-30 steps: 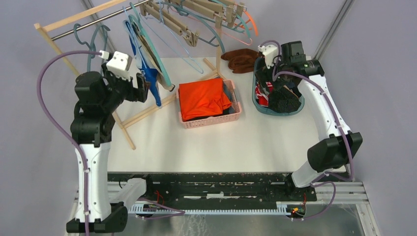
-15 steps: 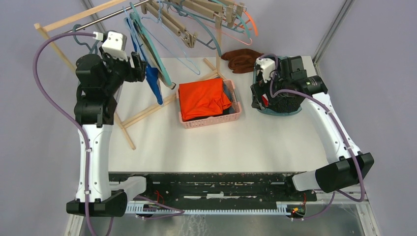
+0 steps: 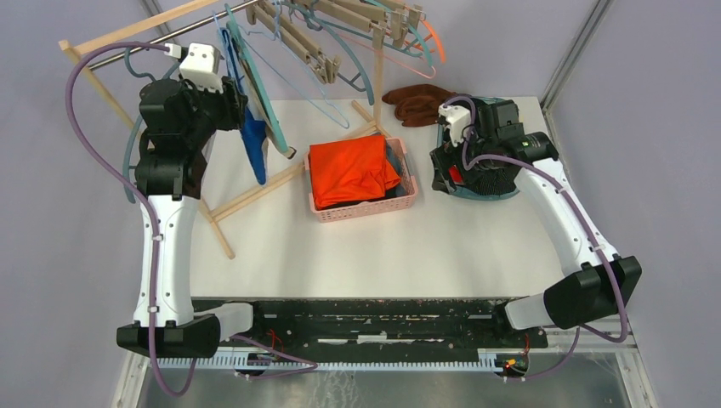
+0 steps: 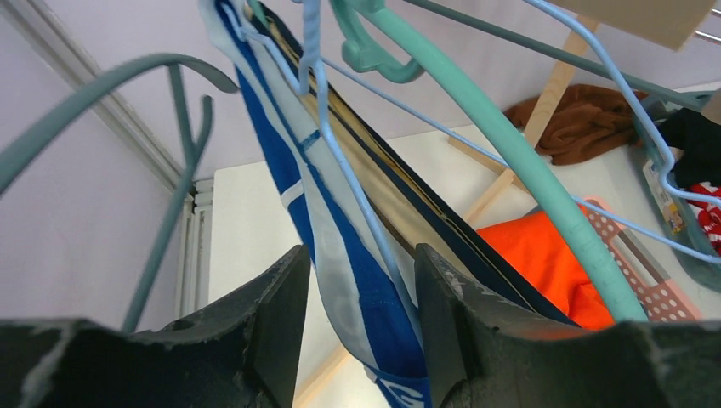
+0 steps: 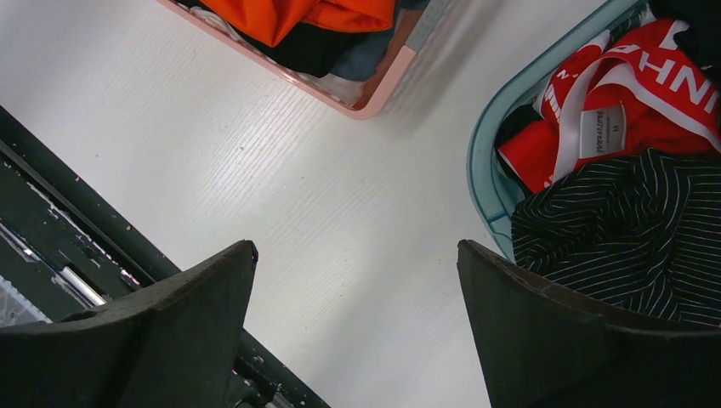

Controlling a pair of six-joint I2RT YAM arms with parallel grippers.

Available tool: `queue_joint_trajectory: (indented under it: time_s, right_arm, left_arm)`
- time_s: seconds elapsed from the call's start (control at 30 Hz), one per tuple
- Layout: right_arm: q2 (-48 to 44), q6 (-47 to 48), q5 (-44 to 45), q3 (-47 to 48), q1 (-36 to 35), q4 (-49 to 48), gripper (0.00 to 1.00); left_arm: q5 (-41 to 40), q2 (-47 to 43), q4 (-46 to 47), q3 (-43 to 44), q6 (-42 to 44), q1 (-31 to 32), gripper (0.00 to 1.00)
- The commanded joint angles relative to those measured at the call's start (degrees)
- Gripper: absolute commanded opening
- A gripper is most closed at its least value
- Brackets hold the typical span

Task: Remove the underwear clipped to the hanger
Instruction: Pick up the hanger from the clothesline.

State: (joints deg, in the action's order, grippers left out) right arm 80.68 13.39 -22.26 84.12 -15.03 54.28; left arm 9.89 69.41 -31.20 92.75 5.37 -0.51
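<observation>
Royal blue and white underwear (image 3: pixel 253 140) hangs from a light blue wire hanger (image 4: pixel 319 85) on the rack at the back left. Beige underwear (image 4: pixel 400 204) and dark navy underwear (image 4: pixel 476 255) hang just behind it. My left gripper (image 3: pixel 241 100) is raised to the hanger. In the left wrist view its jaws (image 4: pixel 361 255) straddle the blue and white underwear (image 4: pixel 374 306). The right finger lies against the fabric, while a gap shows beside the left one. My right gripper (image 3: pixel 439 170) hangs open over bare table (image 5: pixel 357 246), with nothing between its fingers.
A pink basket (image 3: pixel 366 212) with an orange garment sits mid-table. A teal basket (image 3: pixel 476 195) of red and striped clothes stands right beside my right gripper. Brown cloth (image 3: pixel 417 102) lies at the back. Wooden rack legs (image 3: pixel 212 217) slant across the left; teal and wooden hangers crowd the rail.
My left arm rose and moved up to the hanger, its jaws narrowing around the blue and white underwear. My right arm shifted left and lower, from above the teal basket to its left edge.
</observation>
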Motion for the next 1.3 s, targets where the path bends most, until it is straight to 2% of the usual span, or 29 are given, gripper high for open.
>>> queue_joint_trajectory:
  time_s: [0.0,0.23,0.37,0.73,1.27]
  right_arm:
    - [0.39,0.99,-0.15,-0.14,-0.69,-2.07,0.96]
    - [0.04,1.94,1.36,-1.36,-1.27,-2.67,0.96]
    - [0.58,2.22,1.61,-1.41,-1.70,-2.54,0.96]
    - [1.40,3.09,2.55,-2.03,-2.71,-2.34,0.96]
    - [2.36,3.57,3.36,-2.04,-3.48,-2.14,0.96]
  left_arm:
    - [-5.19,-1.54,3.32,1.08,1.53,0.16,0.53]
    - [-8.48,-2.84,4.22,-3.57,3.54,0.16,0.44]
    - [-9.67,-4.09,6.34,-6.12,4.07,0.20,0.33]
    - [-10.82,-4.41,9.84,-6.56,4.00,0.16,0.04]
    - [-14.48,-9.75,14.56,-9.06,3.25,0.09,0.03]
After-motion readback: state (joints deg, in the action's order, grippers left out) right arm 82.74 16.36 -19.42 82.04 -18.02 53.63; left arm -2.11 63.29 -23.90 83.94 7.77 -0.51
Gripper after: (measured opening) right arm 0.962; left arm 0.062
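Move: The light-blue hanger's near arm already runs between the left hand's half-open fingers, about 1 cm ahead of their middle, level and centred. The blue underwear hangs from it, roughly 4 cm ahead, 1 cm right and 9 cm lower. The green hanger is some 5 cm right and 3 cm ahead; an empty grey-green hanger is about 13 cm left and 2 cm back. From the idle right hand the light-blue hanger lies about 38 cm left, 12 cm ahead and 20 cm higher. The left fingers close fully and pinch the light-blue hanger's near arm, while the hand shifts about 4 cm left, away from the green hanger, dips some 2.5 cm and climbs back, turning about 10 degrees counter-clockwise. With the hanger pinched it tips slightly up and starts drawing back. The open right hand sinks some 2.5 cm beside the laundry basket. ##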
